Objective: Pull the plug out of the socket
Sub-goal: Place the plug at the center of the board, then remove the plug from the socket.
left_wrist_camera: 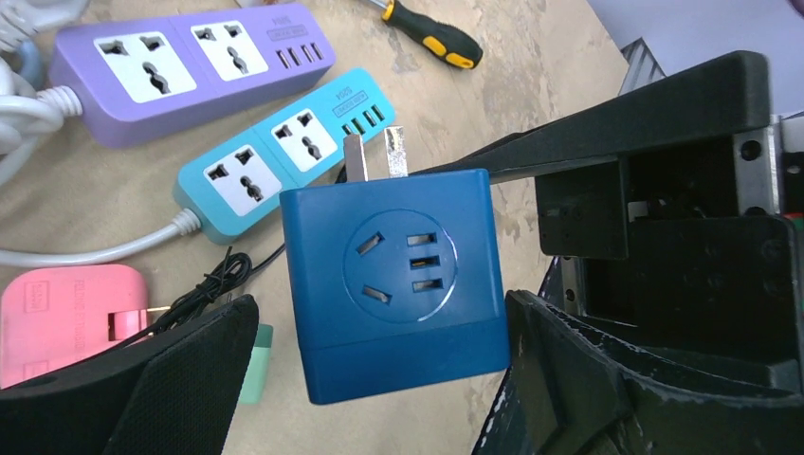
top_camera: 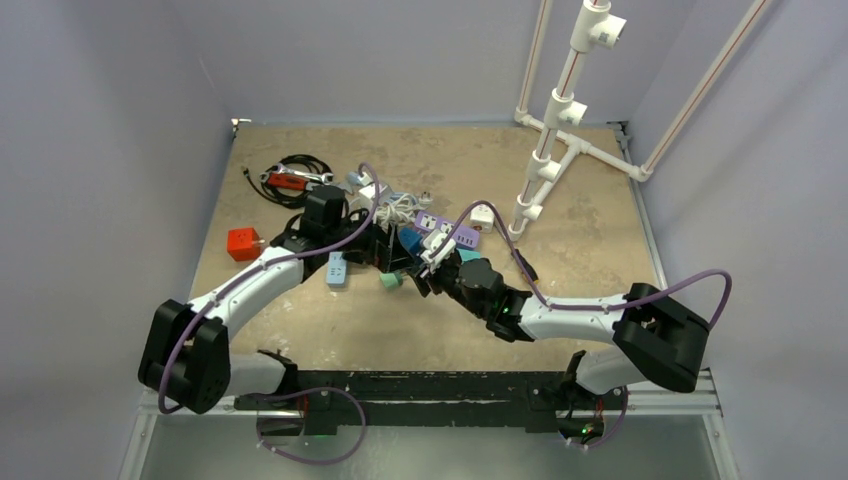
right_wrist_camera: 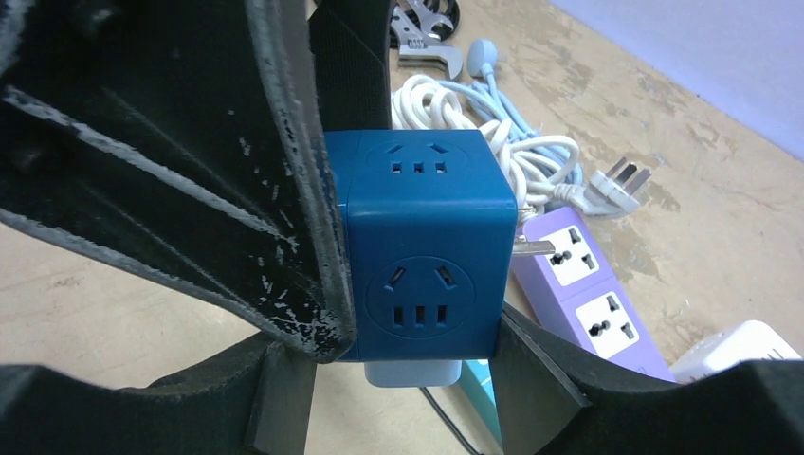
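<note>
The socket is a dark blue cube [left_wrist_camera: 393, 284] with outlets on its faces and two metal prongs on its far side. It hangs a little above the table, with my right gripper [right_wrist_camera: 410, 343] shut on its sides. A pale blue plug [right_wrist_camera: 412, 372] sticks out of the cube's underside in the right wrist view; the left wrist view does not show it. My left gripper [left_wrist_camera: 379, 313] stands open around the cube, with a gap on one side only. In the top view both grippers meet at the cube [top_camera: 410, 241] in the middle of the table.
A purple power strip [left_wrist_camera: 190, 66], a teal power strip [left_wrist_camera: 284, 152] and a pink adapter [left_wrist_camera: 66, 318] lie close below the cube. A screwdriver [left_wrist_camera: 431, 33], coiled white cable [right_wrist_camera: 474, 133], a red cube [top_camera: 243, 243] and a white pipe frame [top_camera: 555, 130] stand around.
</note>
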Tool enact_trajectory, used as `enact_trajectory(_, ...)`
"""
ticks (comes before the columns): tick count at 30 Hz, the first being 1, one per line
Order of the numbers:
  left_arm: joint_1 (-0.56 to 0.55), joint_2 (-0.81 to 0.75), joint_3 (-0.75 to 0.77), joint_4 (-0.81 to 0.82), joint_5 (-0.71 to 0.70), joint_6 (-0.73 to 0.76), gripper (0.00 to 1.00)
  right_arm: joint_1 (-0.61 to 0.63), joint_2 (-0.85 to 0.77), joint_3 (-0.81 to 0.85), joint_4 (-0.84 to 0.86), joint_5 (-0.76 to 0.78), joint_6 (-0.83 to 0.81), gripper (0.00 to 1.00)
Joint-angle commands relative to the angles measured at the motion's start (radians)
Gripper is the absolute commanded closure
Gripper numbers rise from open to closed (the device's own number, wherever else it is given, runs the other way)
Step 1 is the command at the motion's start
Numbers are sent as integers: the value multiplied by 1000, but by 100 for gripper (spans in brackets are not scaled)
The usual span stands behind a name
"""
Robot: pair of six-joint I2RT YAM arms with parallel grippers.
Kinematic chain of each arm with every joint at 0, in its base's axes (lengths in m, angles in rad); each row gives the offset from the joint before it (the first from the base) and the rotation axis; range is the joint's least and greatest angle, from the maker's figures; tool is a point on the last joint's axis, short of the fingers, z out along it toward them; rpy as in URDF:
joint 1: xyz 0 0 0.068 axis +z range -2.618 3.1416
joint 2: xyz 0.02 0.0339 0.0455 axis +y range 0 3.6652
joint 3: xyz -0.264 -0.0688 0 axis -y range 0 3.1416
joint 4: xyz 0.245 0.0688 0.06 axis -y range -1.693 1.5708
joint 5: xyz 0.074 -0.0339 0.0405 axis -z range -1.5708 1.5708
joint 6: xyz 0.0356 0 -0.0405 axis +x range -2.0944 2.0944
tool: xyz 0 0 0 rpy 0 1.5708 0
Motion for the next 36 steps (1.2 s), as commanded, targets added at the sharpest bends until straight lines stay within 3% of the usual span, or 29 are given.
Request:
enact_trajectory(1, -19, 33, 43, 11, 40, 4, 1, 5, -1, 60, 53, 27, -33, 100)
enact_trajectory(10, -22, 51, 44, 26, 49, -18, 11, 13, 1, 62, 50, 28, -50, 100)
enact_trajectory(13, -22, 62, 43, 34, 68, -26, 24, 16, 0, 61, 51, 34, -53, 100)
enact_trajectory(21, -22, 82, 37, 61, 123, -60, 38, 29, 11, 67, 46, 45, -75, 100)
enact_trajectory(22, -22, 85, 34, 88, 130, -66, 42, 32, 12, 69, 46, 49, -77, 100)
enact_trajectory(25, -22, 93, 35, 99, 136, -73, 72, 38, 15, 70, 45, 60, -81, 97)
enact_trajectory(27, -22, 91, 38, 96, 129, -74, 93, 38, 10, 72, 43, 61, -77, 84)
enact_trajectory(28, -22, 85, 40, 89, 113, -70, 100, 39, 6, 71, 37, 61, -69, 72)
enact_trajectory(32, -9, 29, 39, 24, -39, -45, 100, 37, -30, 62, 30, 26, -26, 25)
enact_trajectory(34, 3, -2, 22, 56, -44, -65, 100, 37, -53, 49, 42, 25, -23, 11)
enact_trajectory(36, 23, -21, 15, 61, -42, -76, 100, 33, -74, 36, 50, 14, -20, 3)
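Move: The blue plug, still gripped by the right hand some 2 cm ahead and 2 cm left of its hand point, lies between the left hand's open fingers, about 2 cm to that hand's right and 1 cm below. About 13 cm below the left hand, the green plug is some 5 cm back and 3 cm left, the pink plug level and 6 cm left, the teal strip level and 7 cm right. The left hand sinks some 1.5 cm, pinches the blue plug, and the right then opens to let go. ##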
